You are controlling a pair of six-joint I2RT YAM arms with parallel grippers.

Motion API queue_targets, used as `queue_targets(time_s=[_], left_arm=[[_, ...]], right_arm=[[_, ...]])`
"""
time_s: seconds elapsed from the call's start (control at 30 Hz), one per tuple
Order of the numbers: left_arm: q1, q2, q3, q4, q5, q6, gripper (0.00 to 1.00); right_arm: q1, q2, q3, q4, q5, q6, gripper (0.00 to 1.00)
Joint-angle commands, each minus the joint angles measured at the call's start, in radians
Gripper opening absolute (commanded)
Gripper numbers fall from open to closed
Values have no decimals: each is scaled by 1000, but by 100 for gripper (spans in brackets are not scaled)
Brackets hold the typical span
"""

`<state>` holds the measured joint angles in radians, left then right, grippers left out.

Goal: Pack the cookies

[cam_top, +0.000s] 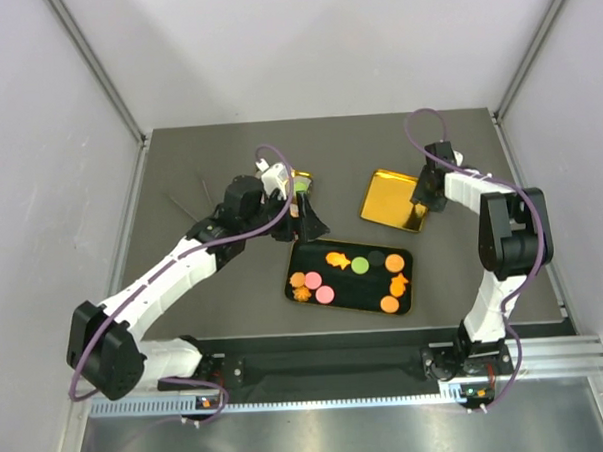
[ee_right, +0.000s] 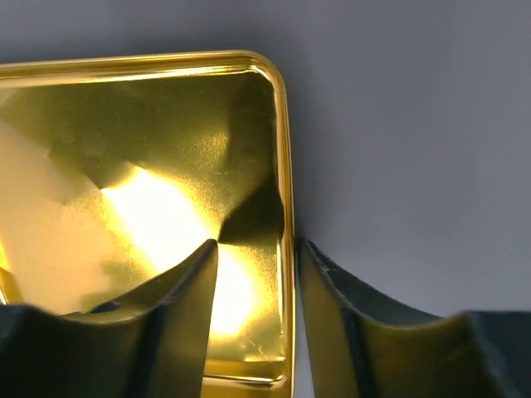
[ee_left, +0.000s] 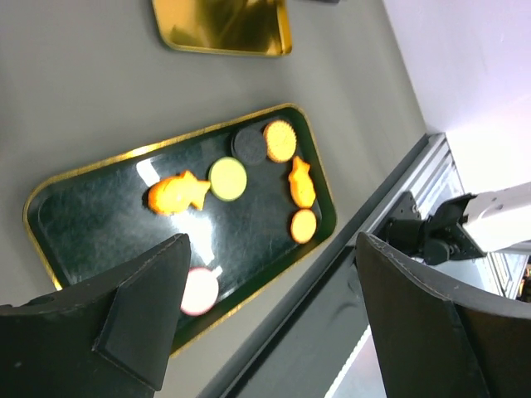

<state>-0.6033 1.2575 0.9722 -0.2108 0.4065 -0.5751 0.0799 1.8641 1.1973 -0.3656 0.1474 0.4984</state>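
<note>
The cookies [cam_top: 360,265] lie in a black gold-rimmed tray [cam_top: 359,289] at the table's middle: orange discs, pink ones, a green one, a dark one and some orange shaped pieces. In the left wrist view the tray [ee_left: 91,224] shows a fish-like orange cookie [ee_left: 177,193] and a pink one [ee_left: 199,292]. My left gripper [cam_top: 300,226] [ee_left: 272,245] hangs open over the tray's far left corner, holding nothing. My right gripper [cam_top: 420,196] [ee_right: 257,245] straddles the right wall of an empty gold tin [cam_top: 390,197] [ee_right: 124,166]. Its jaws are narrowed, and a gap remains at the inner finger.
A green and gold object [cam_top: 301,182] sits partly hidden behind my left wrist. Thin dark sticks [cam_top: 185,203] lie at the back left. Grey walls close in three sides, and a metal rail [cam_top: 338,370] runs along the near edge.
</note>
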Motion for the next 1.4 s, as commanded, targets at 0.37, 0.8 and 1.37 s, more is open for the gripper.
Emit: queue_targets(time_s=[0.37,0.8,1.37], left_arm=[[52,437,264,200,-49,-14,86],[158,729,577,222,207,9,89],[158,698,523,277,253,-42,58]], right_arm=[[-17,-72,19,19,-135,40,0],[29,-279,-64,50,-308,94,0],[124,-378,-143,142,-444,181,0]])
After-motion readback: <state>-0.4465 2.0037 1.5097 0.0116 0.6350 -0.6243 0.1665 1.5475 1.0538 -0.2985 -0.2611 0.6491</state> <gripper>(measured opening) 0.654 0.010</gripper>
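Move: The right fingers straddle the gold lid's right rim; the lid's middle lies about 8 cm left, 3 cm ahead and 1 cm below. From this hand the cookie box sits some 39 cm left and 6 cm ahead, the cookie tray 21 cm left and 17 cm back. From the left hand the lid's middle is about 20 cm ahead, 21 cm right and 20 cm below, with the cookie box 22 cm ahead and 10 cm left. Right hand pinches the lid's rim, carries it 10 cm up-left; left reaches 17 cm forward, closing around lid's left rim. ##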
